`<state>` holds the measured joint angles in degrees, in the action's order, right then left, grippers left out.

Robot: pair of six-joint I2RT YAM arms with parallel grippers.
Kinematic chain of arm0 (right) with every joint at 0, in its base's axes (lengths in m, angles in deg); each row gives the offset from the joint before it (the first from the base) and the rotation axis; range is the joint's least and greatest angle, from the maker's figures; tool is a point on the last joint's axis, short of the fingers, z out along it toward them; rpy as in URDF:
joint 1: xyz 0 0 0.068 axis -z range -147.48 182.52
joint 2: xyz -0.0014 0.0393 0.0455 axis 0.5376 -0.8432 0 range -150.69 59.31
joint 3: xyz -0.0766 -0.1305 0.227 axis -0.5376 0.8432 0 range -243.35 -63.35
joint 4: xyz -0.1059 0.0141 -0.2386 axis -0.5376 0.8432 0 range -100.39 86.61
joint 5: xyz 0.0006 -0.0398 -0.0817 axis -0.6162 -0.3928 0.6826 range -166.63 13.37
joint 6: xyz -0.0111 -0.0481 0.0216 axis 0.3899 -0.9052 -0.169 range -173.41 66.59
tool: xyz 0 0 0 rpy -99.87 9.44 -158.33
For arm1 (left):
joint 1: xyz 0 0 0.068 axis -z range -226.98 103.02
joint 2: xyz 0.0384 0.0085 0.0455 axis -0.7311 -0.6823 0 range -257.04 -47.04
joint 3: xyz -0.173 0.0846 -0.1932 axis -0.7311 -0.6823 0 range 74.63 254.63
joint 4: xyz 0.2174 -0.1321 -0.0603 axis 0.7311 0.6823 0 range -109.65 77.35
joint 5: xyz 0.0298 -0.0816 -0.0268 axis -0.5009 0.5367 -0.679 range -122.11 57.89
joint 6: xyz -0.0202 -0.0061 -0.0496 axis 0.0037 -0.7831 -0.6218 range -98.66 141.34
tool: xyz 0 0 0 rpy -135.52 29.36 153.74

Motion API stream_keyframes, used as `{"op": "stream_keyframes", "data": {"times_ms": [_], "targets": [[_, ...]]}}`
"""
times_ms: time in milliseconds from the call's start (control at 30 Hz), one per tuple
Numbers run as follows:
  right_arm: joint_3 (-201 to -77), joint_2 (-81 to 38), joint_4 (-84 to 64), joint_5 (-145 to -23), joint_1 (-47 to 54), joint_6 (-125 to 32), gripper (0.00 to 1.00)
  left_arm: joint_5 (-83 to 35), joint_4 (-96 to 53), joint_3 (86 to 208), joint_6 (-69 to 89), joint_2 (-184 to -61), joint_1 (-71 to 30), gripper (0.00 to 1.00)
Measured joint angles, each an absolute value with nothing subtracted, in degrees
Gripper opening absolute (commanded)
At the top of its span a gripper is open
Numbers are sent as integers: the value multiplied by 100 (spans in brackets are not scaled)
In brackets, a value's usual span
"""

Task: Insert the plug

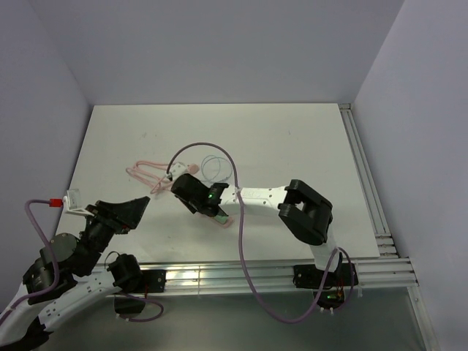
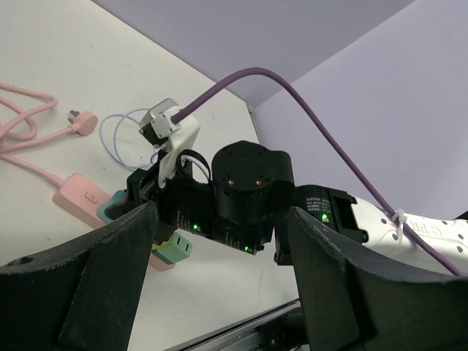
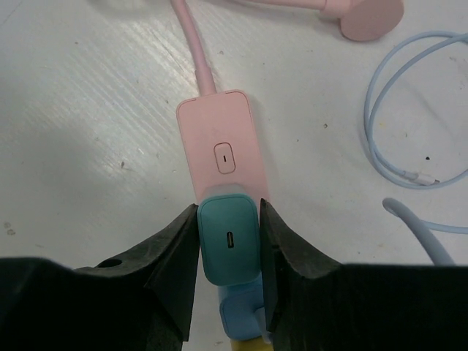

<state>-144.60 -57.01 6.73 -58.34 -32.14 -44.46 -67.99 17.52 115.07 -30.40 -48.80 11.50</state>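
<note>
A teal plug with a small port in its face sits on the pink power strip, just below the strip's switch. My right gripper is shut on the teal plug, one finger on each side. Behind it on the same strip are a light blue plug and a green plug. In the top view my right gripper hides most of the strip. My left gripper hangs open and empty near the table's front left, facing the right arm.
The strip's pink cord lies coiled at the left, ending in a pink wall plug. A thin light blue cable loops behind the strip. A purple cable arches over the right arm. Metal rails run along the near and right edges.
</note>
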Motion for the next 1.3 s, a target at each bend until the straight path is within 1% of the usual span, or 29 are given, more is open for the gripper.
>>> {"op": "stream_keyframes", "data": {"times_ms": [200,467,733,767,800,867,900,967,1033,1067,1133,1200,1300], "targets": [[-13721,-5410,-249,-5758,-3243,-4269,0,-6786,1699,11459,-3042,-4876,1150,78],[-13311,-5335,-903,-5708,-3252,-4162,0,-6707,1655,11426,-3038,-5147,1150,78],[-13195,-5333,-1178,-5404,-3335,-4053,0,-6535,1537,11429,-3001,-5252,1150,79],[-13195,-5333,-1189,-5334,-3354,-4038,2,-6517,1533,11429,-2992,-5280,1150,79],[-13195,-5333,-1191,-5275,-3372,-4020,11,-6498,1531,11429,-2983,-5304,1150,79],[-13236,-5335,-1143,-5141,-3416,-3981,23,-6487,1531,11429,-2975,-5319,1150,79],[-13278,-5335,-1086,-5061,-3448,-3963,40,-6487,1529,11429,-2975,-5319,1150,79],[-13367,-5346,-962,-4923,-3516,-3928,54,-6491,1533,11429,-2979,-5319,1150,80],[-13472,-5296,-887,-4759,-3558,-3887,59,-6493,1535,11429,-2994,-5317,1150,80],[-13551,-5307,-820,-4755,-3560,-3869,64,-6495,1535,11429,-3003,-5313,1150,80],[-13660,-5307,-638,-4842,-3569,-3843,67,-6495,1542,11426,-3042,-5285,1150,81],[-13772,-5292,-396,-4923,-3586,-3847,74,-6498,1551,11416,-3073,-5210,1150,82],[-13883,-5174,83,-5069,-3608,-3898,75,-6519,1557,11407,-3139,-5127,1150,84]]}}
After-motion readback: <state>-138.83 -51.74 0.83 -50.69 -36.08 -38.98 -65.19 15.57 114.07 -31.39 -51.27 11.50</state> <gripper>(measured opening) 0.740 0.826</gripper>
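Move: The right hand holds the teal plug upside its socket at the switch end of the pink strip, the socket straight below the fingers by about 2 cm. Next along the strip, the blue plug sits some 2 cm back and 3 cm right, the yellow one about 4 cm back and 5 cm right. The pink cable plug lies about 9 cm ahead and 1 cm left. From the left hand the socket is roughly 11 cm ahead, 12 cm right and 28 cm below. Bearing down with barely half a centimetre of travel, the right hand keeps its pinch on the teal plug and rocks some 15 degrees, its fingers coming to point less steeply down, to press the plug into the strip. Then the fingers open wide, let go and rise about 3 cm, easing back 1.5 cm at the end. The empty left hand drifts about 2 cm to its right. ##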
